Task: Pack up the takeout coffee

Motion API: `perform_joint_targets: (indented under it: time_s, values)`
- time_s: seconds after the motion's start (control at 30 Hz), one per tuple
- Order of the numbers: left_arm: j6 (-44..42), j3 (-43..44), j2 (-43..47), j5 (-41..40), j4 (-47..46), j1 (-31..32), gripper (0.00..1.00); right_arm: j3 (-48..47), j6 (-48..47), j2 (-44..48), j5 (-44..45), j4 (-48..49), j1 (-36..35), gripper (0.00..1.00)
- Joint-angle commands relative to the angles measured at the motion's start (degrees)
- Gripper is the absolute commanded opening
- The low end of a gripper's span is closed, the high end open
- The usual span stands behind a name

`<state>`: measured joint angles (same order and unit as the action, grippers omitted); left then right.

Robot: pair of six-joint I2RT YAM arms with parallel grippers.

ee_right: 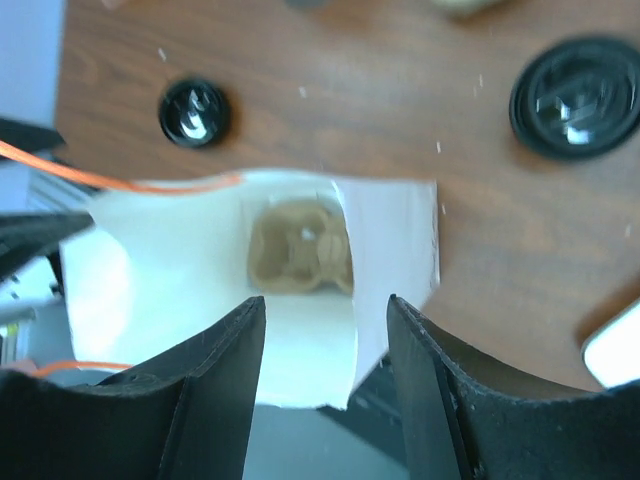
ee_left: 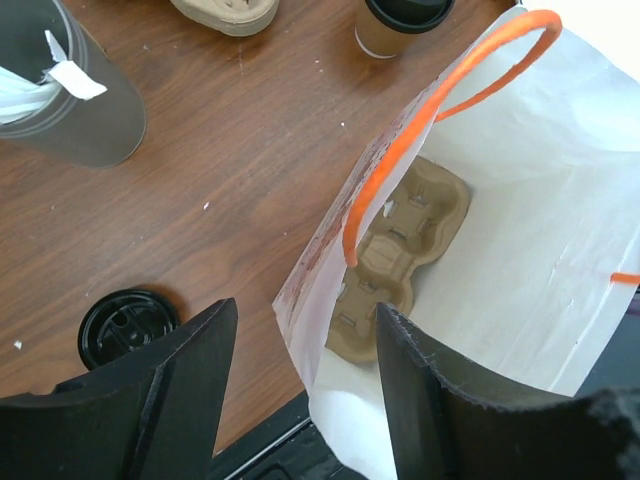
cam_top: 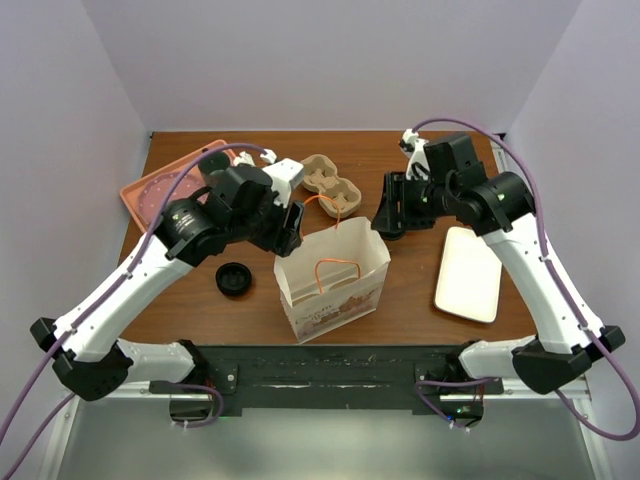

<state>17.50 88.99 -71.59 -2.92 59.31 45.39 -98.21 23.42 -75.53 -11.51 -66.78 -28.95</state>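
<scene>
The takeout coffee (ee_left: 400,22), a tan cup with a black lid, stands on the table just beyond the white paper bag (cam_top: 330,285). In the right wrist view its lid (ee_right: 575,95) shows at the upper right. From above my right arm hides most of it. A cardboard cup carrier (ee_left: 405,245) lies flat in the bottom of the bag. My left gripper (ee_left: 305,308) is open, its jaws astride the bag's left wall near the orange handle (ee_left: 440,100). My right gripper (ee_right: 325,300) is open astride the bag's right wall, holding nothing.
A second carrier (cam_top: 330,182) sits on the table behind the bag. A loose black lid (cam_top: 233,279) lies left of the bag. A grey tumbler (ee_left: 70,95) with white utensils stands far left. There is a pink tray (cam_top: 160,185) at the back left and a white container (cam_top: 468,272) on the right.
</scene>
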Motion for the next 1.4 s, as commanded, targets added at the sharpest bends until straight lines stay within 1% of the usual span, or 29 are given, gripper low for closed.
perform_joint_targets:
  time_s: [0.0, 0.13, 0.27, 0.37, 0.4, 0.47, 0.5, 0.57, 0.6, 0.63, 0.67, 0.7, 0.73, 0.77, 0.8, 0.83, 0.87, 0.9, 0.93, 0.97, 1.0, 1.03, 1.13, 1.17, 1.2, 1.23, 1.27, 1.3, 1.37]
  values:
    - [0.35, -1.88, -0.04, 1.95, -3.76, -0.39, 0.60, 1.97, -0.66, 2.04, 1.40, -7.57, -0.41, 0.55]
    - [0.08, -4.17, 0.66, 2.65, -4.81, -0.39, 0.55, 3.64, 0.13, 2.58, 1.05, -8.80, -0.84, 0.52]
    - [-0.18, -5.14, 0.84, 2.65, -5.34, -0.39, 0.53, 4.26, 1.63, 2.14, -0.44, -6.35, -2.34, 0.50]
    - [-0.36, -5.76, 0.93, 2.65, -5.87, -0.39, 0.48, 5.04, 2.33, 0.91, -0.09, -6.43, -3.83, 0.47]
    - [-0.27, -6.11, 1.02, 2.65, -5.96, -0.30, 0.43, 5.14, 2.68, 0.56, 0.69, -6.78, -4.27, 0.45]
    - [-0.36, -6.29, 1.19, 4.06, -6.31, -0.30, 0.37, 4.79, 2.68, -0.50, 1.66, -8.53, -5.06, 0.41]
    - [-0.18, -6.63, 1.28, 4.41, -6.48, -0.30, 0.26, 4.61, 2.68, -0.67, 2.10, -9.15, -5.15, 0.33]
    - [-0.09, -6.99, 1.54, 4.94, -6.92, -0.39, 0.13, 2.78, 2.16, -1.55, 4.12, -10.38, -5.24, 0.23]
    - [-0.01, -7.16, 1.54, 5.29, -7.10, -0.39, 0.00, 1.72, 1.90, -2.08, 4.73, -10.38, -5.24, 0.09]
    - [-0.01, -7.08, 1.46, 6.07, -7.80, -0.39, 0.00, 0.06, 1.37, -3.73, 5.87, -10.73, -5.24, 0.02]
    - [-0.18, -6.21, 1.02, 6.43, -7.72, -0.30, 0.00, -5.79, 1.10, -5.58, 6.58, -12.91, -5.15, 0.00]
    - [0.17, 0.07, -0.03, 6.35, -4.58, -0.39, 0.00, -10.20, 0.93, -7.51, 7.11, -14.67, -5.24, 0.00]
    - [0.95, 5.35, -3.61, 5.48, -1.94, -0.39, 0.00, -15.03, 0.58, -9.53, 5.37, -16.69, -5.24, 0.00]
    - [1.66, 12.71, -4.95, 4.94, 0.35, -0.39, 0.00, -20.73, 1.10, -11.12, 4.83, -16.54, -5.24, 0.00]
    - [2.27, 12.61, -5.57, 4.68, 2.20, -0.47, 0.00, -21.05, 2.49, -10.96, 5.52, -16.36, -5.15, 0.00]
    - [2.10, 10.09, -4.62, 4.59, 1.61, -0.56, 0.00, -19.31, 3.38, -10.52, 5.62, -14.79, -5.15, 0.00]
    - [1.84, 6.49, -4.35, 5.72, 1.34, -0.91, 0.00, -12.68, 2.86, -9.91, 2.66, -13.73, -5.24, 0.00]
    - [2.97, 7.68, -4.43, 6.60, 2.81, -1.78, 0.00, -11.31, 2.25, -10.16, 2.02, -13.64, -5.24, 0.00]
    - [3.94, 9.34, -4.35, 5.65, 3.35, -1.88, 0.00, -11.65, 1.20, -10.60, 2.45, -14.42, -5.15, 0.00]
    - [4.64, 7.79, -3.21, 5.12, 2.14, -1.88, 0.00, -12.61, 1.19, -10.52, 4.54, -13.64, -5.15, 0.00]
    - [5.00, 5.95, -1.72, 5.38, -1.18, -2.05, 0.00, -11.83, 1.10, -8.87, 5.87, -11.90, -5.24, 0.00]
    - [4.92, 5.24, -0.84, 6.34, -1.39, -2.23, 0.00, -10.52, 1.45, -8.15, 5.53, -8.75, -5.07, 0.00]
    - [3.60, 4.53, -1.36, 6.34, 0.37, -2.14, 0.00, -10.34, 0.32, -9.20, 7.55, -7.93, -4.97, 0.00]
    - [3.34, 6.44, -1.62, 6.26, 0.89, -2.23, 0.00, -7.63, 0.57, -9.11, 7.03, -7.40, -4.98, 0.00]
    - [2.64, 6.46, -1.53, 6.00, 0.55, -2.23, 0.00, -6.91, 0.57, -8.76, 7.29, -7.05, -4.98, 0.00]
    - [1.67, 4.98, 0.38, 5.82, -1.20, -2.23, 0.00, -6.21, 0.14, -8.33, 8.42, -5.91, -4.89, 0.00]
    - [0.45, 1.05, 1.44, 5.30, -2.43, -2.23, 0.00, -3.59, 0.05, -7.54, 9.04, -5.03, -4.98, 0.00]
    - [-2.53, -0.38, 2.33, 4.86, -3.75, -2.23, 0.00, -1.82, 0.40, -6.49, 9.31, -3.98, -4.89, 0.00]
    - [-5.35, -1.27, 3.56, 2.92, -4.99, -2.23, 0.00, 2.12, 2.15, -2.80, 9.93, -0.12, -4.98, 0.00]
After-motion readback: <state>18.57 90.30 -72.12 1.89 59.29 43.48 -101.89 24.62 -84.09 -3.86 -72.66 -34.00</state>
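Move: The takeout bag's left rim lies almost between the left gripper's open fingers, about 4 cm below and 1 cm to its right. The black lid is about 13 cm left and 2 cm ahead of this hand, the straw cup some 18 cm ahead and 4 cm left, both low. From the right gripper, the bag's right rim is about 4 cm back, 1 cm left and 6 cm down; the lidded coffee cup stands 10 cm ahead and 4 cm right, the white board 20 cm right and 1 cm ahead. Bring the left gripper about 3 cm down and the right one some 5 cm down and 4 cm back onto opposite sides of the bag's rim, then shut both to pinch the paper. Keeping hold, jerk both hands up together, swinging the right forward and left as it rises, and ease them partway down again, the right farther, its fingers tipping down. ##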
